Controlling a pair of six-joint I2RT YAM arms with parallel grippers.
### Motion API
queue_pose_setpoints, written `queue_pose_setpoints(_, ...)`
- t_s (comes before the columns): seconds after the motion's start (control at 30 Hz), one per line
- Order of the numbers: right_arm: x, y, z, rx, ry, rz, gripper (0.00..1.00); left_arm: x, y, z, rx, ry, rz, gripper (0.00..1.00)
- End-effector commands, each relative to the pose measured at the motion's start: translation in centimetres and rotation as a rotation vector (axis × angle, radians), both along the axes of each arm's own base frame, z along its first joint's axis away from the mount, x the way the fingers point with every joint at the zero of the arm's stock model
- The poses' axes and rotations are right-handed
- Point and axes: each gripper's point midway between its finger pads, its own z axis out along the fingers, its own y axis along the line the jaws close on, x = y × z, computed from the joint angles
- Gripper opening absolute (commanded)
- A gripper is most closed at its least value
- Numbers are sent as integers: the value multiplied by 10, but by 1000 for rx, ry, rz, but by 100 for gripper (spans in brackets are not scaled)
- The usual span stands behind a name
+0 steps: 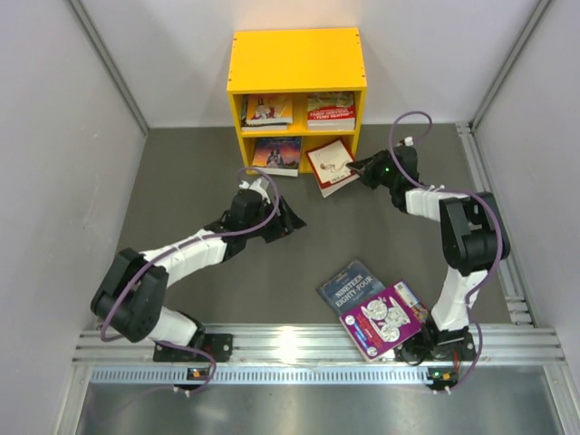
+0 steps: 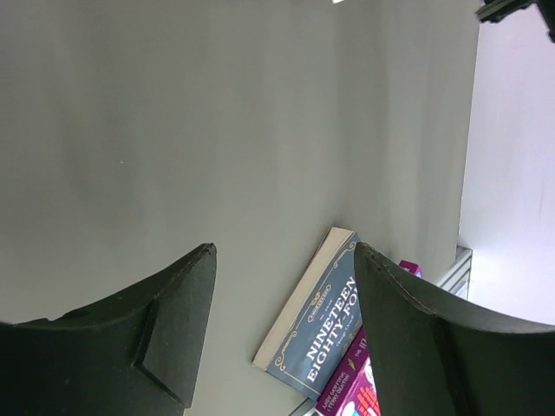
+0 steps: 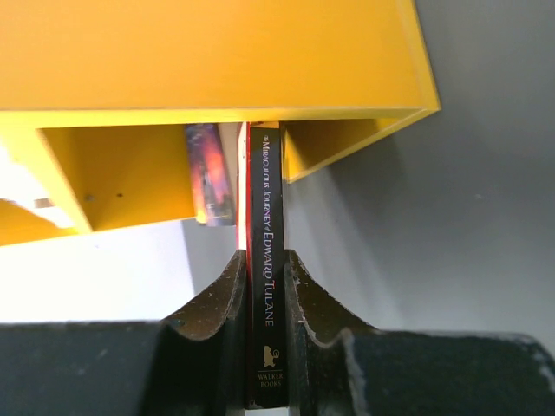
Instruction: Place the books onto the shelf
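Observation:
The yellow shelf [image 1: 296, 60] stands at the back of the table. Books lie in its upper compartments, and one book [image 1: 277, 154] sits lower left. My right gripper [image 1: 362, 170] is shut on a red-cream book [image 1: 331, 168], tilted at the mouth of the lower right compartment. In the right wrist view the gripper [image 3: 264, 260] clamps the book's dark spine [image 3: 263, 191], pointing at the shelf [image 3: 217, 52]. My left gripper [image 1: 288, 222] hovers open and empty over mid-table. Past its fingers [image 2: 186, 321] lie a dark blue book [image 2: 316, 334] and a purple book [image 2: 351, 394].
The dark blue book [image 1: 349, 285] and the purple book [image 1: 385, 319] overlap near the right arm's base, by the aluminium rail [image 1: 299, 344] at the table's front edge. White walls close in both sides and the back.

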Motion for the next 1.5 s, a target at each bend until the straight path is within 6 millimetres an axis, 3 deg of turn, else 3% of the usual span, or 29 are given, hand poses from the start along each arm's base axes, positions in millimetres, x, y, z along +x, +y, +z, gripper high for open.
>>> queue_pose_setpoints(0.0,11,-11,71,58,-204,-69,0,5,-7,7,-45,-38,-17,69)
queue_pose_setpoints(0.13,15,-13,62,63,-168,-130,0,7,-9,7,-50,-41,-18,69)
queue_pose_setpoints(0.37,14,1,17,21,-32,-272,0,24,-12,-5,42,-69,-12,68)
queue_pose_setpoints(0.4,12,1,13,9,-16,-293,0,33,-15,2,54,-93,-12,67)
queue_pose_setpoints(0.47,11,1,7,0,6,-353,0,42,-10,-13,142,-90,-5,64)
queue_pose_setpoints(0.5,11,1,2,-9,20,-367,0,55,-14,-2,152,-118,0,63)
queue_pose_setpoints(0.53,11,3,0,-5,33,-378,0,60,-10,-16,217,-107,1,61)
queue_pose_setpoints(0.57,16,3,-3,-11,42,-390,0,67,-11,-17,236,-113,2,60)
queue_pose_setpoints(0.6,17,3,-10,-18,67,-393,0,80,-16,-5,241,-143,7,59)
queue_pose_setpoints(0.67,20,6,-22,-23,94,-391,0,94,-18,-21,301,-133,3,56)
queue_pose_setpoints(0.7,23,8,-21,-18,92,-388,0,106,-24,-12,307,-143,6,55)
queue_pose_setpoints(0.73,24,10,-24,-14,99,-382,0,111,-26,-31,341,-113,-8,54)
queue_pose_setpoints(0.77,27,13,-30,-14,110,-368,0,114,-28,-37,355,-95,-14,52)
queue_pose_setpoints(0.8,29,15,-33,-13,117,-358,0,126,-35,-29,346,-116,-11,51)
queue_pose_setpoints(0.83,30,16,-35,-11,123,-350,0,129,-37,-43,359,-93,-15,49)
queue_pose_setpoints(0.9,31,18,-44,-9,142,-343,0,138,-45,-42,353,-98,-19,47)
queue_pose_setpoints(0.93,32,17,-47,-6,147,-339,0,140,-47,-54,364,-78,-19,45)
queue_pose_setpoints(0.97,33,18,-51,-6,152,-334,0,147,-50,-49,360,-91,-12,44)
queue_pose_setpoints(1.03,35,19,-51,1,152,-322,0,150,-49,-69,390,-52,-11,39)
queue_pose_setpoints(1.17,39,17,-56,14,152,-289,0,164,-51,-88,442,-32,12,28)
queue_pose_setpoints(1.2,40,17,-55,19,148,-281,3,171,-55,-85,432,-40,20,27)
queue_pose_setpoints(1.23,41,15,-56,24,147,-271,21,174,-54,-94,440,-25,31,24)
queue_pose_setpoints(1.3,40,16,-55,33,139,-247,40,184,-59,-91,428,-35,56,22)
queue_pose_setpoints(1.33,39,16,-53,37,137,-235,52,185,-58,-102,441,-14,70,22)
queue_pose_setpoints(1.37,36,14,-53,35,140,-233,57,194,-63,-95,432,-24,80,20)
queue_pose_setpoints(1.4,34,12,-52,35,138,-230,62,195,-63,-109,444,0,85,19)
queue_pose_setpoints(1.47,26,8,-47,36,138,-216,69,201,-67,-107,439,8,91,16)
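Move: The right hand holds the Edward Tulane book by its spine; the lower right bay lies about 8 cm ahead, 6 cm left and 6 cm below. From that hand, the sunset-cover book is some 20 cm left, 5 cm ahead, 8 cm lower; the red Treehouse books 6 cm left, 8 cm ahead, 8 cm higher. For the empty left hand, the held book is roughly 19 cm ahead, 10 cm right, slightly lower. Right hand turns the book clockwise, lowers it in and releases; left reaches 20 cm forward towards it, closing. ##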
